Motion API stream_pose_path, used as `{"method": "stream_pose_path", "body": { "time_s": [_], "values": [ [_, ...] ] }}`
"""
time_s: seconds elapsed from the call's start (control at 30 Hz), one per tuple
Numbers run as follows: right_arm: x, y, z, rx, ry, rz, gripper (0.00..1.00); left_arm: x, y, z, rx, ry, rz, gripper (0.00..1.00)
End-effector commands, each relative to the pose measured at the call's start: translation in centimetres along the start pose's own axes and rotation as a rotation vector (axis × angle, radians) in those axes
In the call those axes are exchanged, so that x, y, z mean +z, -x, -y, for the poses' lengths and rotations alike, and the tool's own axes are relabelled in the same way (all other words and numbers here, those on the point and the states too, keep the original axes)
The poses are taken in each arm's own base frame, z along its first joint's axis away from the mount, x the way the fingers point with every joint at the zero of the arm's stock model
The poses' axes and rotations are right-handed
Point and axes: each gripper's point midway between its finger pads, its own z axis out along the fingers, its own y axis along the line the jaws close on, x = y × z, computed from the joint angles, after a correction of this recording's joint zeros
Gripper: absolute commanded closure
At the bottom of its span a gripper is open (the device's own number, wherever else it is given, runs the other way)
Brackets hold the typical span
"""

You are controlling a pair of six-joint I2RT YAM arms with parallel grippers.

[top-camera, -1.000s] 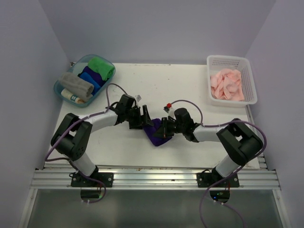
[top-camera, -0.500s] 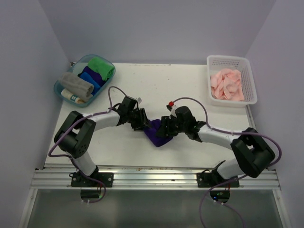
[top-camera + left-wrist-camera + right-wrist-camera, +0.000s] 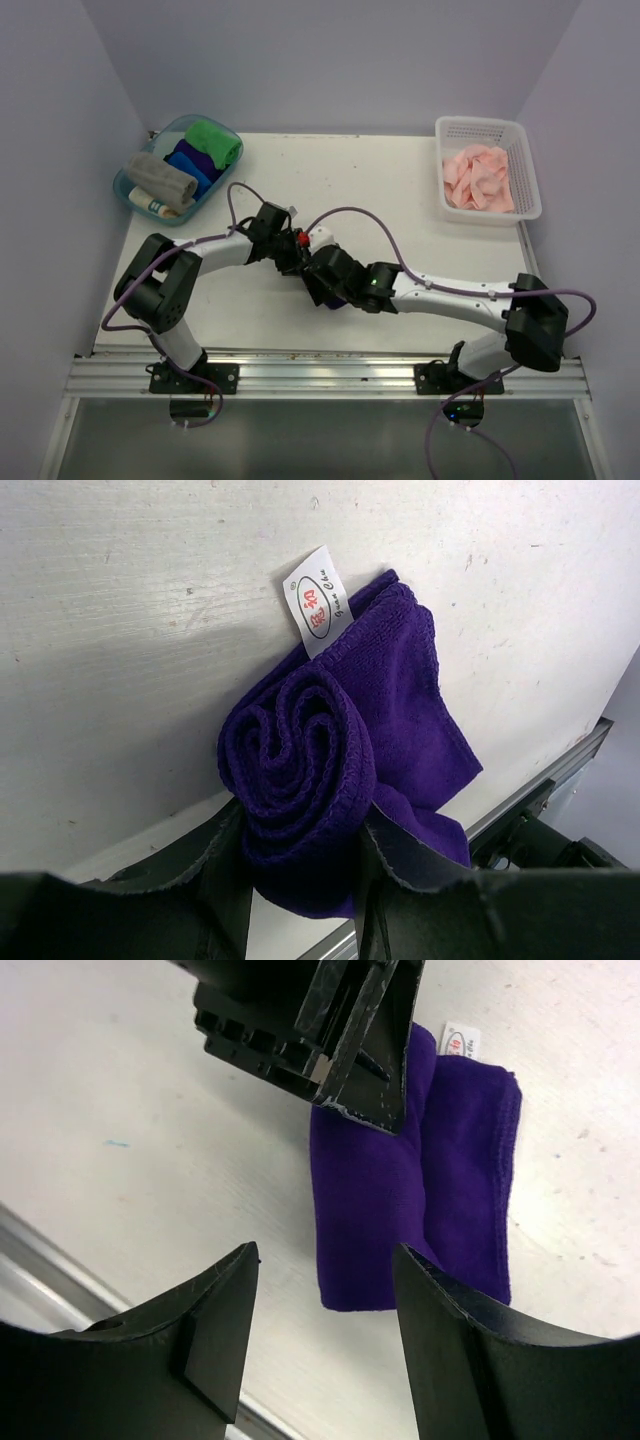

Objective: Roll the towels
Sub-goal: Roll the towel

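The dark purple towel (image 3: 330,730) lies partly rolled on the white table, its spiral end facing the left wrist camera and a white label (image 3: 318,600) at its far edge. My left gripper (image 3: 298,870) is shut on the roll, one finger on each side. In the right wrist view the same purple towel (image 3: 420,1180) lies just beyond my right gripper (image 3: 325,1252), which is open and holds nothing. From above, the right gripper (image 3: 318,280) covers most of the purple towel (image 3: 338,298), close beside the left gripper (image 3: 292,258).
A blue tub (image 3: 135,195) at the back left holds a grey towel (image 3: 160,178) and green and blue rolls. A white basket (image 3: 530,170) at the back right holds pale pink towels (image 3: 478,178). A metal rail (image 3: 320,375) runs along the near table edge.
My left gripper has closed on the purple roll. My right gripper has let go, opened, and swung left across the towel, its arm now stretched over the table.
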Motion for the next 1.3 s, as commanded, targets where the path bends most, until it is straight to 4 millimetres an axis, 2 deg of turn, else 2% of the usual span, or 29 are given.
{"method": "stream_pose_path", "body": {
  "time_s": [0.0, 0.2, 0.33, 0.43, 0.53, 0.57, 0.6, 0.63, 0.67, 0.73, 0.8, 0.87, 0.9, 0.97, 1.0, 1.03, 1.1, 1.13, 1.2, 1.27],
  "values": [
    [0.2, -0.4, 1.9, -0.185, -0.221, -0.008, 0.41, -0.7, 0.3, -0.2, -0.006, 0.04, 0.013, 0.62],
    [1.6, -1.2, 0.8, -0.317, -0.302, -0.027, 0.4, -0.6, 0.3, -0.3, -0.008, 0.046, 0.009, 0.62],
    [3.1, -2.3, 1.5, -0.367, -0.374, -0.052, 0.4, -0.6, 0.2, -0.4, -0.011, 0.05, 0.005, 0.62],
    [3.9, -3.5, 1.9, -0.378, -0.398, -0.076, 0.46, -0.5, 0.3, -0.3, -0.011, 0.049, 0.007, 0.61],
    [4.4, -4.7, 2.3, -0.379, -0.422, -0.101, 0.6, -0.6, 0.4, -0.2, -0.007, 0.047, 0.008, 0.57],
    [4.5, -4.9, 2.6, -0.373, -0.437, -0.103, 0.72, -0.6, 0.4, -0.1, -0.006, 0.044, 0.009, 0.55],
    [4.5, -5.2, 2.8, -0.374, -0.443, -0.109, 0.78, -0.7, 0.4, 0.0, -0.005, 0.044, 0.009, 0.5],
    [4.5, -5.3, 2.7, -0.361, -0.442, -0.108, 0.89, -0.8, 0.6, 0.1, -0.001, 0.04, 0.011, 0.47],
    [4.5, -5.4, 2.7, -0.349, -0.428, -0.115, 0.94, -1.0, 0.7, 0.3, 0.002, 0.037, 0.016, 0.41],
    [4.3, -5.2, 2.3, -0.31, -0.385, -0.105, 1.0, -1.4, 1.1, 0.6, 0.007, 0.036, 0.025, 0.34],
    [4.1, -4.4, 1.4, -0.245, -0.3, -0.085, 1.0, -2.0, 1.5, 0.8, 0.013, 0.033, 0.04, 0.27],
    [4.0, -4.5, 1.7, -0.192, -0.256, -0.087, 1.0, -2.7, 2.3, 1.3, 0.025, 0.022, 0.064, 0.23],
    [4.2, -4.6, 0.7, -0.152, -0.183, -0.094, 1.0, -3.3, 2.7, 1.5, 0.024, 0.017, 0.079, 0.22],
    [4.0, -4.5, 1.1, -0.067, -0.129, -0.1, 1.0, -4.0, 3.4, 2.0, 0.034, 0.01, 0.103, 0.22],
    [4.0, -4.4, 0.2, -0.028, -0.057, -0.102, 1.0, -4.6, 3.7, 2.1, 0.035, 0.008, 0.118, 0.22],
    [4.1, -5.0, 0.4, 0.014, -0.032, -0.12, 1.0, -4.9, 3.9, 2.4, 0.039, 0.006, 0.128, 0.22],
    [4.2, -4.2, 0.9, 0.098, 0.013, -0.105, 1.0, -5.5, 4.2, 2.6, 0.044, 0.002, 0.147, 0.22],
    [4.1, -4.9, 0.3, 0.135, 0.067, -0.132, 1.0, -5.6, 4.1, 2.7, 0.047, 0.002, 0.147, 0.22],
    [4.2, -4.3, 0.7, 0.196, 0.103, -0.121, 1.0, -5.8, 4.0, 2.7, 0.049, -0.003, 0.15, 0.22],
    [4.1, -4.7, 0.6, 0.258, 0.153, -0.144, 1.0, -5.8, 3.9, 2.8, 0.051, -0.009, 0.147, 0.23]
  ]
}}
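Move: Below the open right fingers lies the purple towel roll, its middle about 3 cm ahead, 2 cm left and 8 cm down. The loose flap is roughly 6 cm ahead of the right hand, 2 cm right and 10 cm down; the left gripper stands about 6 cm ahead, 7 cm left and 8 cm below. From the left hand, already holding the far end, the roll's middle is some 5 cm right and 3 cm back, about level. Sinking about 7 cm while steepening by some 30 degrees, the right hand brings its open fingers down to the near end of the towel roll and pinches it. It then tilts back and shifts a little right and forward, keeping hold. The left holds still until the right closes, then opens and lifts off, up about 5 cm and slightly forward-left. ##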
